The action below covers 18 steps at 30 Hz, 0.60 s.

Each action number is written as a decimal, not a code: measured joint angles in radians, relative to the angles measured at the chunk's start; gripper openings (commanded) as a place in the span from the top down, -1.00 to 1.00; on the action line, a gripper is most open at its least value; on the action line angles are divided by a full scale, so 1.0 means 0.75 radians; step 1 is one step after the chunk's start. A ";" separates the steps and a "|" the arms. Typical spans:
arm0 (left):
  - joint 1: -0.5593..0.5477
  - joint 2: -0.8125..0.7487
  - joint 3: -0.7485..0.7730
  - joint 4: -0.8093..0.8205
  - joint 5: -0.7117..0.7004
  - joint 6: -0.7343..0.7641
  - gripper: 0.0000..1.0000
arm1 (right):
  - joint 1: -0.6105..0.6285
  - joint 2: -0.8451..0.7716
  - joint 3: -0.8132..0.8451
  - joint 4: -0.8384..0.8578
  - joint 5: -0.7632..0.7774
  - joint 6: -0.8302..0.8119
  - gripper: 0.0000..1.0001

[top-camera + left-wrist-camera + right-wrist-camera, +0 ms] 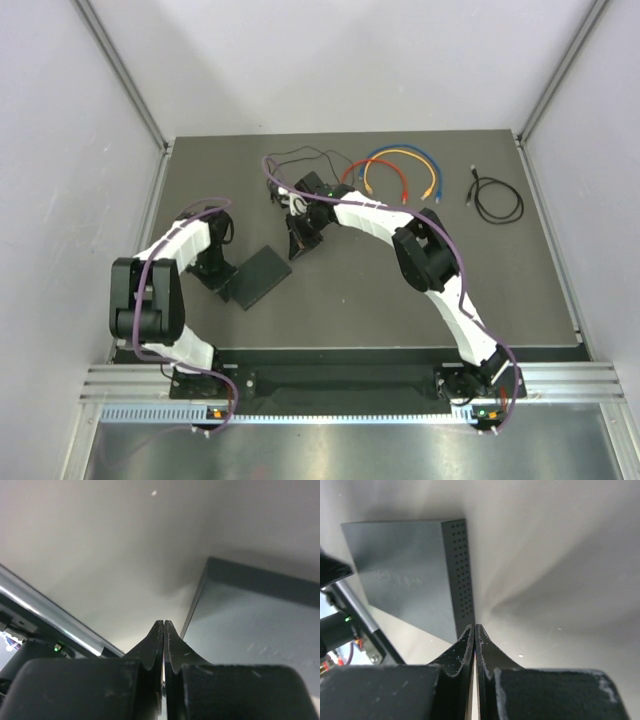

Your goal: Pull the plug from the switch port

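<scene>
The switch (256, 276) is a flat matte-black slab lying left of the table's middle. No plug or cable shows on it in any view; its ports are hidden. My left gripper (221, 277) is shut and empty, just off the switch's left edge; the left wrist view has the switch (260, 615) ahead and to the right of the closed left gripper (164, 623). My right gripper (297, 249) is also shut and empty, near the switch's far right corner. In the right wrist view the switch's perforated side (461, 575) stands just beyond the closed right gripper (474, 627).
At the back of the table lie a thin black cord (300, 158), a bundle of red, orange and blue cables (400, 175) and a coiled black cable (497, 201). White walls and metal posts close in the sides; an aluminium rail (350, 385) runs along the near edge.
</scene>
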<state>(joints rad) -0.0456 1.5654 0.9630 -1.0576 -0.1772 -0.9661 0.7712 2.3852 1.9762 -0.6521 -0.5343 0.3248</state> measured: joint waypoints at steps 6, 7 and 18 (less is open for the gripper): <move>0.000 0.125 0.087 0.025 -0.010 0.038 1.00 | 0.010 0.000 -0.025 0.027 -0.062 0.035 1.00; 0.000 0.141 0.112 0.021 -0.021 0.046 1.00 | 0.012 0.001 -0.025 0.026 -0.063 0.039 1.00; 0.022 0.369 0.391 -0.015 -0.103 0.144 1.00 | 0.012 0.031 -0.024 0.049 -0.092 0.124 1.00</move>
<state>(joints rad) -0.0288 1.8423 1.2560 -1.0691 -0.2543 -0.8581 0.7803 2.4084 1.9579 -0.6155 -0.6033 0.4175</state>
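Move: The switch lies close by on the table, its middle about 5 cm ahead of the left gripper and 8 cm to its right, some 2 cm lower. From the right gripper its middle is about 5 cm back, 8 cm to the left and 2 cm lower; the black adapter lies about 16 cm ahead and 4 cm left of this hand, and the loose black cord some 22 cm ahead and 5 cm right, both lying lower too. Push the left end of the switch forward with the shut left fingertips: after a slight dip, run the left gripper about 7 cm forward, drifting a little left, low against that end. Keep the shut right gripper at the opposite, perforated end as a stop, letting it ease only 1.5 cm back and slightly left. ##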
